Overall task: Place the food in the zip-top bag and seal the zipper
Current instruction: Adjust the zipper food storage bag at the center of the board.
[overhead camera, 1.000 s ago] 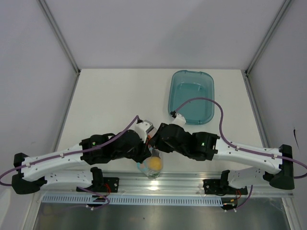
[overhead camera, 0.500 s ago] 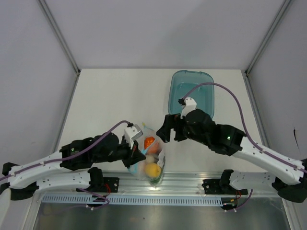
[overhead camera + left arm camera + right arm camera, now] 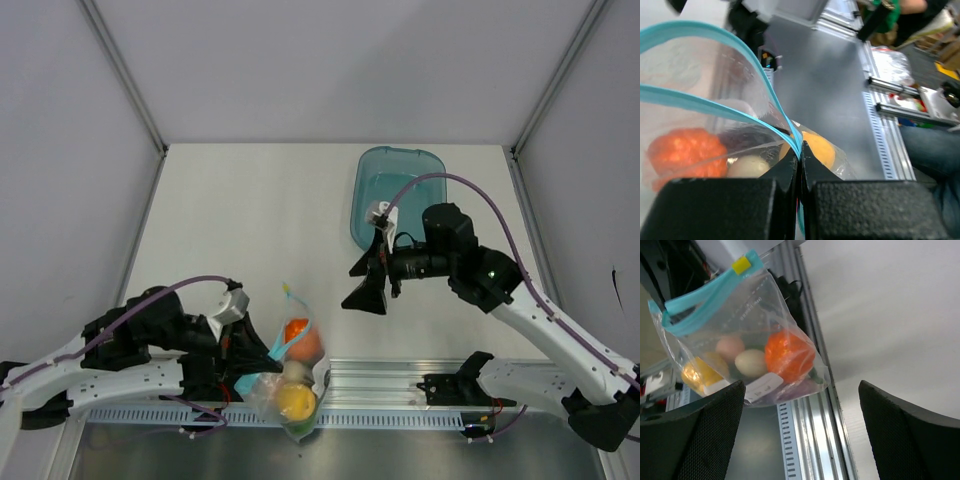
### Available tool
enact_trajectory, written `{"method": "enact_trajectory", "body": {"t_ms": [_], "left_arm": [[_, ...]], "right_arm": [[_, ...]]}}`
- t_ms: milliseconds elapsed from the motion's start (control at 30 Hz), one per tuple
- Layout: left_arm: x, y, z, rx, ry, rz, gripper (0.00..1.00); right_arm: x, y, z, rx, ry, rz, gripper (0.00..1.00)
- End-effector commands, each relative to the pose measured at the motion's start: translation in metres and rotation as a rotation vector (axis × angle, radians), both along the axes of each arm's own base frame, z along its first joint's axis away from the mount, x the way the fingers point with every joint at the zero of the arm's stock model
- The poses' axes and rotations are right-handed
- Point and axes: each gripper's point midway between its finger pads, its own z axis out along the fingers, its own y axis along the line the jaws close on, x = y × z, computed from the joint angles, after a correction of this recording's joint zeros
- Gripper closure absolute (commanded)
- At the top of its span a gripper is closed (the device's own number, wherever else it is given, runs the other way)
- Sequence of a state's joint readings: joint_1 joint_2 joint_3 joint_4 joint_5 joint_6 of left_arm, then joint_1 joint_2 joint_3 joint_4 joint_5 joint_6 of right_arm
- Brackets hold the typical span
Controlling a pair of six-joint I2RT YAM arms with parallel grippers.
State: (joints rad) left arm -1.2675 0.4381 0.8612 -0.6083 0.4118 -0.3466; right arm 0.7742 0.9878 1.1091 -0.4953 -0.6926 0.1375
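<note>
The clear zip-top bag (image 3: 291, 375) hangs over the table's near edge, holding an orange-red tomato (image 3: 299, 338), a pale egg (image 3: 293, 371) and a yellow lemon (image 3: 294, 401). My left gripper (image 3: 262, 352) is shut on the light-blue zipper (image 3: 772, 95) at one end of the bag's mouth. In the left wrist view the strip runs between the closed fingers (image 3: 765, 205). My right gripper (image 3: 365, 285) is open and empty, raised well right of the bag. The right wrist view shows the bag (image 3: 747, 345) with tomato (image 3: 789, 356), egg (image 3: 751, 363) and lemon (image 3: 699, 373) inside.
A teal translucent tray (image 3: 400, 200) sits at the back right of the table. An aluminium rail (image 3: 400, 375) runs along the near edge, with a slotted strip below it.
My left gripper has pulled the bag to the front and left, over the near edge. My right gripper has let go, opened and drawn away to the right and up.
</note>
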Motion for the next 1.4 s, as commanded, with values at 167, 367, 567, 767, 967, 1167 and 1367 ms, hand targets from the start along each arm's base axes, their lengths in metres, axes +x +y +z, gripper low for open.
{"method": "enact_trajectory", "body": {"t_ms": [167, 367, 567, 767, 967, 1167, 1367], "left_arm": [[-0.047, 0.007, 0.034, -0.148, 0.011, -0.292, 0.99], [-0.056, 0.011, 0.045, -0.17, 0.011, -0.352, 0.99], [-0.056, 0.008, 0.048, -0.161, 0.005, -0.369, 0.99], [-0.053, 0.006, 0.055, -0.179, -0.024, -0.351, 0.99], [-0.052, 0.007, 0.058, -0.19, -0.032, -0.348, 0.99], [-0.051, 0.004, 0.052, -0.171, -0.024, -0.34, 1.0], [-0.027, 0.0, 0.038, -0.138, -0.04, -0.18, 0.99]], "right_arm": [[-0.023, 0.021, 0.029, 0.14, -0.073, 0.363, 0.03], [-0.022, 0.035, 0.036, 0.185, -0.08, 0.535, 0.05], [-0.056, 0.047, 0.042, 0.236, -0.04, 0.746, 0.08], [-0.099, 0.047, 0.046, 0.26, -0.002, 0.897, 0.14], [-0.13, 0.048, 0.039, 0.271, 0.023, 0.995, 0.43], [-0.139, 0.056, 0.035, 0.254, 0.058, 0.981, 0.67], [-0.134, 0.059, 0.028, 0.237, 0.077, 0.919, 1.0]]}}
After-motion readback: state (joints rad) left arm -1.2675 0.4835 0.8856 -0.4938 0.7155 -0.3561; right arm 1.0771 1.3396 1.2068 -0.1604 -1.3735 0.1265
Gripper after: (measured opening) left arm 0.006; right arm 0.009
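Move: The free, yellow-tipped end of the bag's zipper rim stands about 13 cm left of the open right hand, some 3 cm back and 4 cm higher. The tomato in the bag is about 8 cm back, 11 cm left and 6 cm below that hand, the white egg 17 cm back, 12 cm left, 8 cm below. From the left hand, already pinching the other end of the rim, the yellow tip is some 15 cm ahead, 3 cm right and 4 cm up. The bag's rim, still pinched by the left hand, is drawn back about 5 cm, raised a little and turned some 20 degrees clockwise. The right hand first goes left beside the bag, then sweeps back nearly 14 cm in all after the rim's yellow-tipped end, swinging about 55 degrees counter-clockwise, and its wide-open fingers shut there, pinching the rim close by the yellow tip. ##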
